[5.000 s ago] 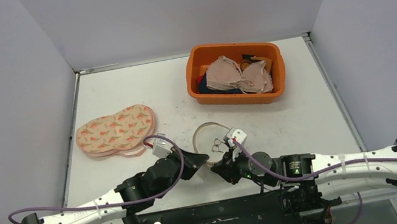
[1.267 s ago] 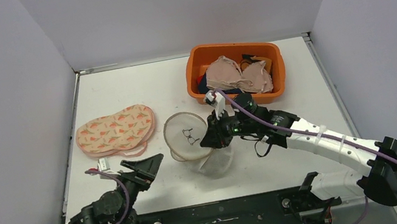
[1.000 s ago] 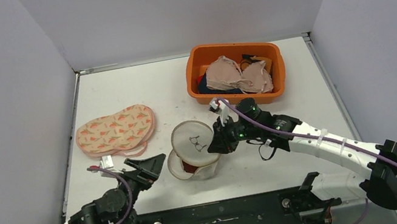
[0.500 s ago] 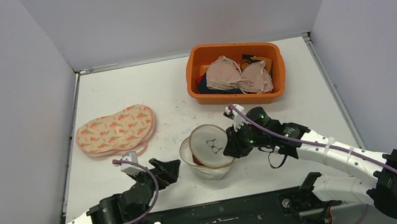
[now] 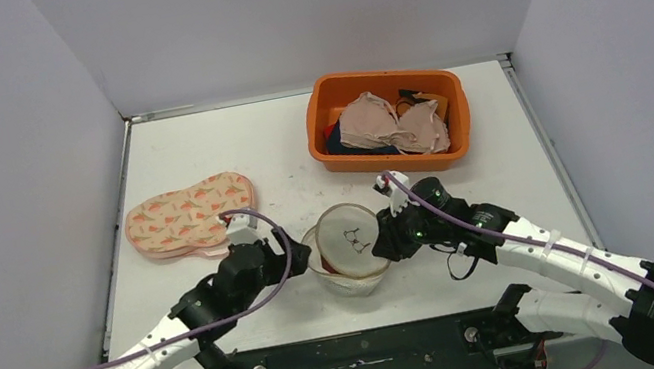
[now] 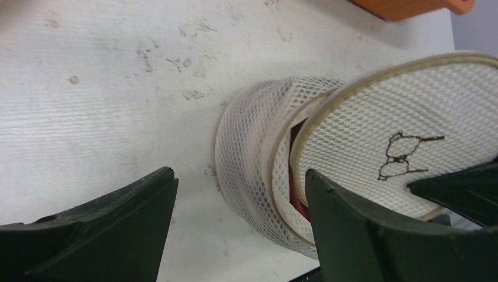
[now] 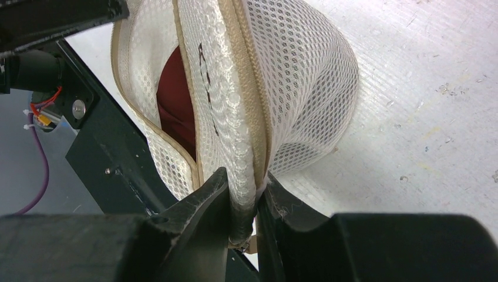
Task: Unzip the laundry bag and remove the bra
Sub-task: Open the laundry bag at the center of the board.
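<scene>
The laundry bag [image 5: 350,282], a round white mesh pouch, stands near the table's front edge with its lid [image 5: 350,239] lifted. Dark red fabric, the bra [image 7: 176,100], shows inside through the opened zip. It is also a thin red strip [image 6: 295,197] in the left wrist view. My right gripper [image 5: 386,240] is shut on the lid's rim [image 7: 244,176] at the bag's right side. My left gripper [image 5: 300,255] is open at the bag's left side. Its fingers straddle the mesh wall [image 6: 246,153], one outside it and one by the lid.
An orange bin [image 5: 338,157] holding beige bras stands at the back right. A peach patterned bra [image 5: 191,215] lies flat at the left. The black base rail [image 5: 363,351] runs just in front of the bag.
The right gripper has pulled the bag slightly right, with the lid held up. The left arm has swung in from the left, and its open jaws now reach the bag.
</scene>
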`<state>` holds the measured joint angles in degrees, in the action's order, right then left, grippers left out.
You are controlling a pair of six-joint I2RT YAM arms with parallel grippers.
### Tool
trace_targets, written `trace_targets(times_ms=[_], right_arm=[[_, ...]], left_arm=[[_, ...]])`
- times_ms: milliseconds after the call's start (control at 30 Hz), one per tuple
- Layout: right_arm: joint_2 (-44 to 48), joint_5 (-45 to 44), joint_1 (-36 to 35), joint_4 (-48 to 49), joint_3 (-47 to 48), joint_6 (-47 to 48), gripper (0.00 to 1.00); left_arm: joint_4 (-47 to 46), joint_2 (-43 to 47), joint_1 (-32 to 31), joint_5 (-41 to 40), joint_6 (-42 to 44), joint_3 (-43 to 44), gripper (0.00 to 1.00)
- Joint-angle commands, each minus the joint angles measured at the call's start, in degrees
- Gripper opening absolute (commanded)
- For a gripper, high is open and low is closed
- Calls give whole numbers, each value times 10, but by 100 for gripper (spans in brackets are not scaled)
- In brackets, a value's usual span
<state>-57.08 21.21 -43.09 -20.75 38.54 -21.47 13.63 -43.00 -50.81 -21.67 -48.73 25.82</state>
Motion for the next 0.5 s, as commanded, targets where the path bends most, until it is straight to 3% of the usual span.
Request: trace_targets(times_ms=[0, 100, 267, 467], right_arm=[[14, -10, 3, 5, 6, 2, 22], [15, -11, 3, 4, 5, 1, 22], [27, -15, 3, 0, 5, -2, 23], [36, -14, 3, -3, 5, -3, 23]], left_arm=[[-68, -18, 4, 97, 39, 27, 77], [-58, -53, 5, 110, 56, 50, 74], [-28, -87, 7, 88, 64, 65, 56], [-27, -90, 13, 72, 66, 51, 53]])
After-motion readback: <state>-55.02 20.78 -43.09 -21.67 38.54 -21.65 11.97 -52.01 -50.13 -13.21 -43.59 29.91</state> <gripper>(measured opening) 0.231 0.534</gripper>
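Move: From the left gripper, the near left rim of the laundry bag's mouth is about 3 cm to the right, 2 cm ahead and 3 cm below. The raised lid's middle is some 10 cm to the right, level ahead-wise and in height; the dark red cloth in the mouth shows about 5 cm right, 1 cm back and 6 cm down. From the right gripper, already pinching the lid's right edge, that lid's middle lies roughly 6 cm left and 2 cm ahead, and the left rim about 14 cm left, 1 cm ahead and 4 cm lower. Bring the left gripper about 3 cm to the right, sinking slightly, towards the bag's left rim, and turn it some 10 degrees clockwise as it goes. Let its fingers draw partly together from wide open so that the rim comes between them, with the right-hand finger over the mouth by the lid's edge, but don't shut them. Keep the right gripper in place, still pinching the lid to hold the mouth open. ##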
